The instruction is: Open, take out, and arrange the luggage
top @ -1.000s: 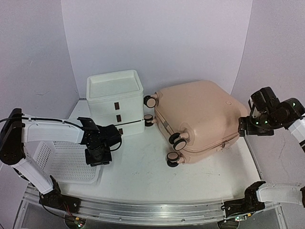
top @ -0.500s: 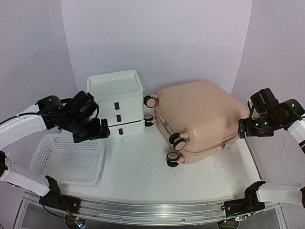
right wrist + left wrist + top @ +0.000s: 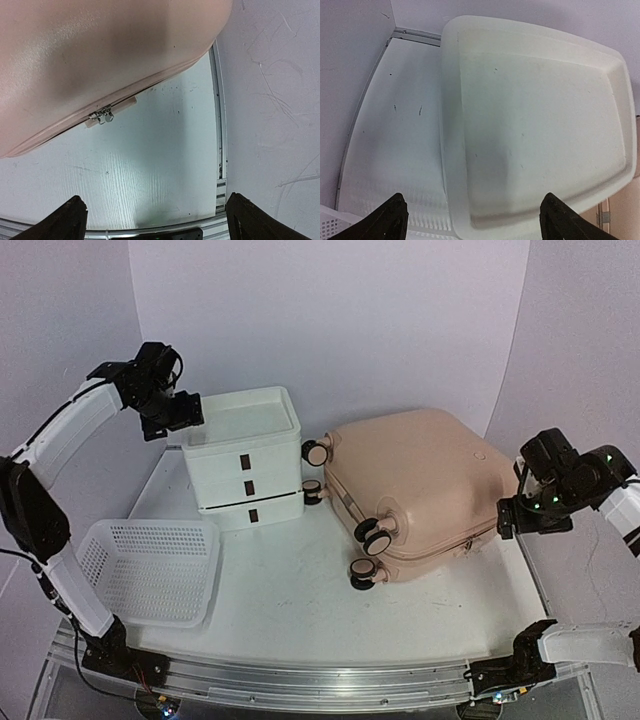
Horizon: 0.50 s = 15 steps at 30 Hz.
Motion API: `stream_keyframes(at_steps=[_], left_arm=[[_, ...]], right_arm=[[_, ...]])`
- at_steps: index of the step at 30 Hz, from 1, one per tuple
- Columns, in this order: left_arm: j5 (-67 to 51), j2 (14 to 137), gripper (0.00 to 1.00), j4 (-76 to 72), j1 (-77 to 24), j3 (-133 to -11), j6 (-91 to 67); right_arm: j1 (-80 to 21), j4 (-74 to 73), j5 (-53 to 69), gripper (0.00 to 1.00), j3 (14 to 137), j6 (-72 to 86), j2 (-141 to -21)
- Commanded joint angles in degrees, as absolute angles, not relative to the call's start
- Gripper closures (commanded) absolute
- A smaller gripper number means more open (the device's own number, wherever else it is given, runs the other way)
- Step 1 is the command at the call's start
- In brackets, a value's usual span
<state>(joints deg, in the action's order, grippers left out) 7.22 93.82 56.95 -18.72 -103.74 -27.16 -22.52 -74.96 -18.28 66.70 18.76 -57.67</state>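
The pale pink luggage (image 3: 420, 485) lies shut on the right half of the table, its caster wheels (image 3: 372, 537) pointing left and front. In the right wrist view its shell (image 3: 90, 55) fills the upper left, with the zipper pulls (image 3: 101, 116) on the seam. My right gripper (image 3: 518, 512) hovers open by the luggage's right front corner; its jaws (image 3: 155, 220) stand wide over bare table. My left gripper (image 3: 178, 415) is high at the back left, open (image 3: 474, 220) above the left edge of the white drawer unit, holding nothing.
The white drawer unit (image 3: 243, 455) stands left of the luggage, its tray-like top (image 3: 535, 125) under the left wrist camera. A white perforated basket (image 3: 150, 570) sits at the front left. Walls close in on both sides, and a metal rail (image 3: 220, 150) edges the table on the right.
The left arm has swung up from over the basket to the drawer unit's top back left, and its gripper has opened. The right arm has barely shifted.
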Motion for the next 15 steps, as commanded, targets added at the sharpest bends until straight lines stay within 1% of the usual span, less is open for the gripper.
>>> stream_keyframes(at_steps=[1, 3, 5, 7, 9, 12, 15], left_arm=[[7.29, 101.09, 0.12, 56.84, -16.22, -112.09, -21.37], [8.74, 103.9, 0.19, 56.95, -15.29, -114.32, -21.01], [7.47, 106.62, 0.3, 56.93, -14.18, -116.32, -20.82], [7.46, 109.07, 0.4, 56.99, -13.7, -118.56, -19.82], [7.97, 110.99, 0.47, 57.08, -13.27, -120.71, -18.47], [11.99, 113.77, 0.58, 57.11, -12.32, -123.81, -16.54], [13.56, 116.0, 0.71, 57.14, -10.88, -127.27, -14.05]], right_arm=[[-22.25, -78.36, -20.38, 0.02, 68.4, 18.24, -55.01], [-22.24, -78.86, -21.34, 0.02, 68.17, 18.0, -54.24], [-22.29, -79.07, -22.54, 0.02, 68.16, 17.64, -53.84], [-22.28, -79.14, -23.47, 0.02, 68.49, 17.28, -54.06], [-22.25, -79.19, -23.71, 0.02, 68.99, 17.1, -54.69], [-22.24, -79.18, -23.67, 0.02, 69.78, 17.13, -56.14], [-22.24, -79.18, -23.51, 0.02, 70.78, 17.62, -57.87]])
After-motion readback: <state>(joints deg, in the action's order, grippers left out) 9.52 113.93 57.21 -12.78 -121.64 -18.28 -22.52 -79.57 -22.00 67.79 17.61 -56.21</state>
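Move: The left rim of the white drawer box's tray-like top lies about 9 cm ahead of the left hand, a couple of centimetres to its left and some 7 cm lower. From this hand, the white basket is roughly 21 cm back, 6 cm left and 27 cm below, and the pink luggage is about 50 cm right, 9 cm back and 18 cm below. From the right hand, that rim is some 70 cm left and 30 cm ahead, at about its height. The left fingers come astride the drawer box's left rim, closing from nearly wide open to about a third; whether they already touch it can't be told. To get there the hand reaches about 9 cm forward with a slight drift left, sinking some 4 cm early on and then staying near that height. The empty, open right hand drifts about 2 cm back and to its right. ##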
